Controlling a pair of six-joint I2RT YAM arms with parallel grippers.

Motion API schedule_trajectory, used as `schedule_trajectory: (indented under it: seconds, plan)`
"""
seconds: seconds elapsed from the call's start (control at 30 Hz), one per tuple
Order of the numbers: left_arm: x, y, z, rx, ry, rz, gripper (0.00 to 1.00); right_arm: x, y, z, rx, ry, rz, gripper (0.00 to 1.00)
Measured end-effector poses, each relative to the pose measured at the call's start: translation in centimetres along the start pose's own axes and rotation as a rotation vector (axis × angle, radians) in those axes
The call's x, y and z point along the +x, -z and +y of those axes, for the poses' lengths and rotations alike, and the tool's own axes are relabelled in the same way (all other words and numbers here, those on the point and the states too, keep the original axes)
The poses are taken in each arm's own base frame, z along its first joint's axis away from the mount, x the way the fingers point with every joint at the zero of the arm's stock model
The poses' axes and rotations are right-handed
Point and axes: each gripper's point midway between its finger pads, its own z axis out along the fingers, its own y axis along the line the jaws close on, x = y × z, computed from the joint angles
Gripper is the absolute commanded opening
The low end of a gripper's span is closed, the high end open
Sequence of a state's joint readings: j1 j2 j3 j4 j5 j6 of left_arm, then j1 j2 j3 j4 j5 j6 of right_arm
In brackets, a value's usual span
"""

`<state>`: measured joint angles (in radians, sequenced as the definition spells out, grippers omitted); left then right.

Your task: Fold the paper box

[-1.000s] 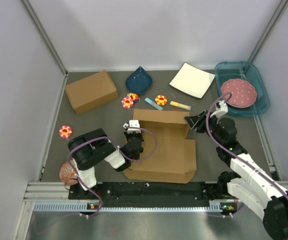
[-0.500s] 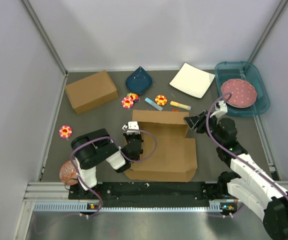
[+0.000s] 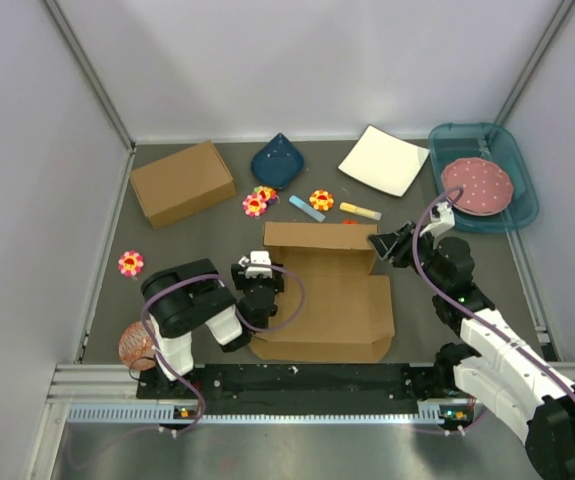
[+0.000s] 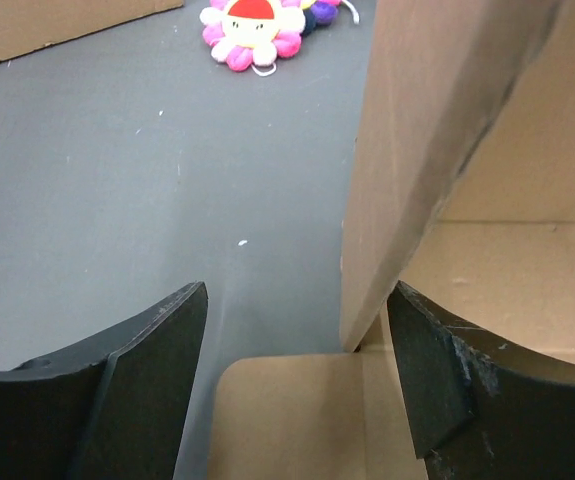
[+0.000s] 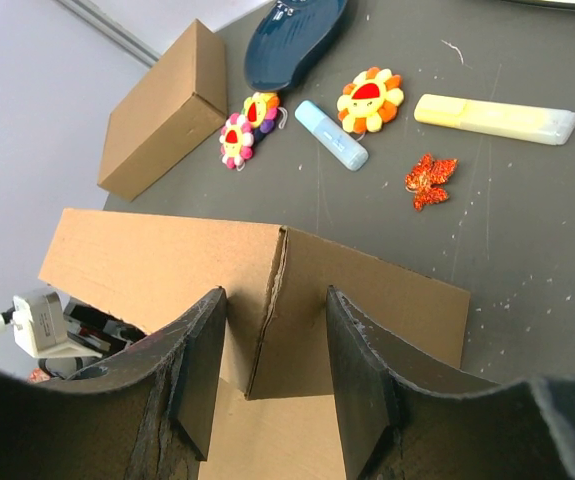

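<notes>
The paper box (image 3: 332,305) lies flat mid-table with its back wall (image 3: 317,238) standing upright. My left gripper (image 3: 256,273) is open at the box's left edge. In the left wrist view its fingers (image 4: 137,370) flank a rounded flap (image 4: 287,415) lying on the mat, and an upright cardboard edge (image 4: 407,170) rises just inside the right finger. My right gripper (image 3: 381,244) sits at the wall's right end. In the right wrist view its fingers (image 5: 195,370) close on the folded corner (image 5: 277,310), where wall and side flap meet.
A deeper brown box (image 3: 182,182) stands at the back left. A blue dish (image 3: 276,160), flower toys (image 3: 255,205), two markers (image 3: 307,208) and a white plate (image 3: 383,160) lie behind the paper box. A teal tray (image 3: 467,140) holds a pink plate (image 3: 477,186).
My left gripper had pinched shut at the box's left side, then opened and drew back a little to the left. The right gripper and the raised wall have not moved.
</notes>
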<state>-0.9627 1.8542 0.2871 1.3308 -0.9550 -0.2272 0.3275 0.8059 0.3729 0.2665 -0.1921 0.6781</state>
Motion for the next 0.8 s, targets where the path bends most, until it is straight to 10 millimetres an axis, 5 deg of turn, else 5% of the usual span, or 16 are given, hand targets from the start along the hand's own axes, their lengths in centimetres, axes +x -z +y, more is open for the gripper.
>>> schedule_trajectory:
  seconds: [0.27,0.53,0.8]
  plan:
    - [0.0,1.2,1.0,0.046,-0.058,0.018,0.79,0.0,0.0,0.0,-0.001,-0.004,0.0,0.44]
    - [-4.4,1.3,0.2,0.07,0.01,-0.071,0.81,0.0,0.0,0.0,0.0,-0.004,0.001,0.45]
    - [-6.1,0.2,0.1,0.044,0.04,-0.105,0.74,0.0,0.0,0.0,-0.001,-0.004,0.002,0.45]
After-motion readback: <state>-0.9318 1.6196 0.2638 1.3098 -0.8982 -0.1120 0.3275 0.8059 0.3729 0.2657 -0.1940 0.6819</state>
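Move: The box's left side panel, standing on edge between the left hand's open fingers, has its middle about 3 cm ahead, 1 cm right and 6 cm above that hand. The top flap is some 3 cm ahead, 10 cm right and 13 cm up; the pink flower lies on the table 9 cm ahead and 2 cm left. From the right hand, at the flap's right corner, that panel is about 21 cm left, level fore and aft, 8 cm lower. Along the left side panel's near edge, the left hand climbs about 6 cm towards the top corner, after first easing roughly 1 cm back and to the left, an offset it then takes back. Its fingers stay wide open, one either side of the panel, and tip up some 5 degrees; the right hand stays with its half-open fingers around the flap's right corner. ##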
